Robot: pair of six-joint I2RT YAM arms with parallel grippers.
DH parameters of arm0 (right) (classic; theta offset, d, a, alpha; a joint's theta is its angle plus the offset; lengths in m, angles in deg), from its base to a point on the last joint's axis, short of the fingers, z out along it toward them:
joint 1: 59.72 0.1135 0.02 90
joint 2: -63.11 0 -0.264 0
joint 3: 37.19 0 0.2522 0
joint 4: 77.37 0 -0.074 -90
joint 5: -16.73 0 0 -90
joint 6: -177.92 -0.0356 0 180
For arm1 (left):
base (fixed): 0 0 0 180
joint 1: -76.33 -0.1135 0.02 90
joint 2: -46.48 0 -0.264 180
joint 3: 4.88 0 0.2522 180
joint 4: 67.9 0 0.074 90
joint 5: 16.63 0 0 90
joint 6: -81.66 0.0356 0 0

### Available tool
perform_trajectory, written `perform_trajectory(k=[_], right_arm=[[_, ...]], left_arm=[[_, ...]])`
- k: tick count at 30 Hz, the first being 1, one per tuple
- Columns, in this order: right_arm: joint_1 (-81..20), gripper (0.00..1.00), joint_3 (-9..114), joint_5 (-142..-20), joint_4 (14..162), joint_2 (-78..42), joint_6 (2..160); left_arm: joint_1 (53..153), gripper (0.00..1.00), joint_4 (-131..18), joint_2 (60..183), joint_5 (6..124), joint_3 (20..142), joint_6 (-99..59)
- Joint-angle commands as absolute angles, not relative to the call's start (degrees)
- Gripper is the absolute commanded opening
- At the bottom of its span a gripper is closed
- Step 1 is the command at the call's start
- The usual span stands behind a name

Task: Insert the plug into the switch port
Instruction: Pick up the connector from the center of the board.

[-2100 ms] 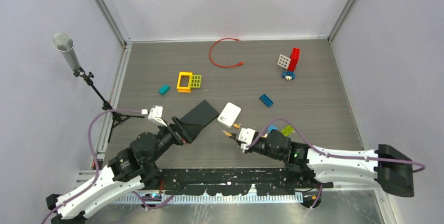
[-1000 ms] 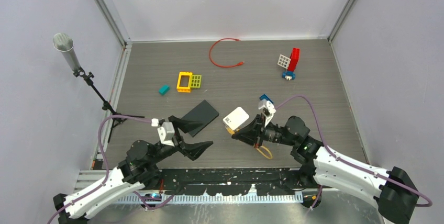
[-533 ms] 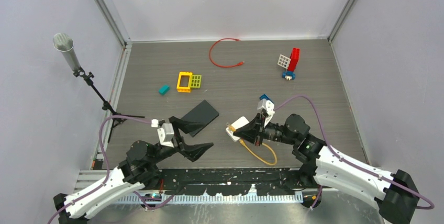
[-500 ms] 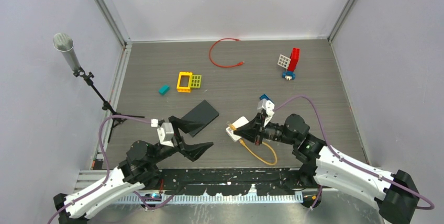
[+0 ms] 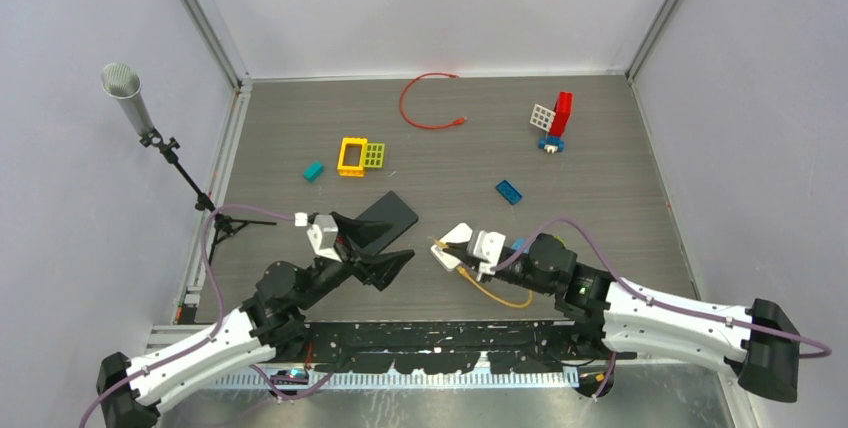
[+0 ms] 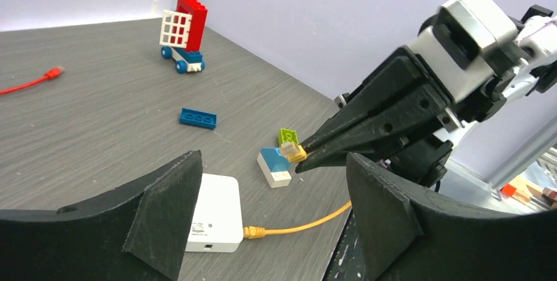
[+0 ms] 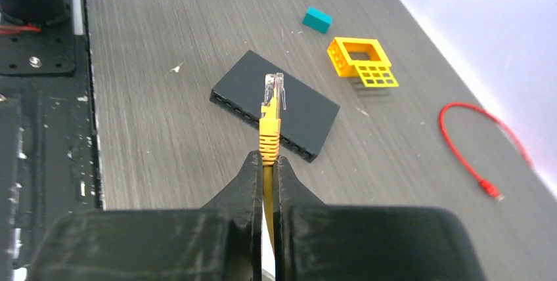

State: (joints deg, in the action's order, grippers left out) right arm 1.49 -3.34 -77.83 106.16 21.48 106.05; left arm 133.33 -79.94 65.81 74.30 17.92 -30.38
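The black switch (image 5: 398, 210) lies flat at mid table, and its port side faces the right wrist camera (image 7: 309, 120). My right gripper (image 5: 441, 247) is shut on the yellow cable just behind its clear plug (image 7: 272, 92), which points toward the switch without touching it. The plug (image 6: 293, 153) also shows in the left wrist view, held above the table. The cable's other end (image 6: 255, 232) sits in a white box (image 6: 213, 218). My left gripper (image 5: 378, 251) hovers open over the switch's near end, holding nothing.
A microphone stand (image 5: 150, 133) stands at the left edge. A red cable (image 5: 425, 103), a yellow frame brick (image 5: 358, 155), a teal block (image 5: 314, 170), a blue brick (image 5: 508, 191) and a red-and-white toy (image 5: 553, 120) lie farther back. Small bricks (image 6: 276, 166) lie near the right gripper.
My right arm has risen a little, with more yellow cable trailing on the table. My left gripper moved right over the switch's near end.
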Motion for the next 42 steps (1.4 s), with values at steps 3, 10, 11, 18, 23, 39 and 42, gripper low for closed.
perform_trajectory(k=[3,10,11,18,23,39,42], right_arm=[[8.2,0.0,-0.69,-63.81,114.63,19.01,122.12],[12.84,0.0,1.44,-59.48,114.38,17.24,127.64],[13.18,0.0,1.67,-59.31,114.18,17.11,127.84],[15.17,0.01,2.18,-59.28,114.34,16.33,128.44],[16.01,0.0,2.45,-59.21,113.05,17.02,128.52],[16.65,0.18,1.28,-63.69,110.08,20.74,127.23],[16.65,0.4,1.83,-65.23,105.32,23.51,123.01]], left_arm=[[133.46,0.77,-93.02,73.78,72.31,20.37,-32.86],[133.46,0.7,-96.96,79.62,66.69,21.98,-34.04],[133.46,0.66,-97.22,80.31,66.38,22.31,-34.46],[133.45,0.49,-97.61,85.96,65.06,24.99,-35.13],[133.46,0.39,-99.87,88.56,64.9,25.35,-35.72],[133.4,0.0,-99.17,90.62,61.89,26.09,-36.55],[133.46,0.0,-100.2,89.91,58.8,24.94,-33.66]])
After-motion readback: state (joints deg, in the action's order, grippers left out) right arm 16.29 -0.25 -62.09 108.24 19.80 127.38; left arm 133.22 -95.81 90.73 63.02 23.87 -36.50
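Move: The orange plug, held in the right fingers and sticking out about 2 cm left and 1 cm ahead of that hand, lies some 8 cm right, 2 cm ahead and 4 cm below the open left hand. Down on the table, the white box is about 8 cm ahead and 9 cm right of the left hand, and the black box roughly 12 cm ahead and 6 cm left, both over 20 cm lower. Left hand reaches about 6 cm right and closes on the plug; right hand rises 3 cm, then opens. ##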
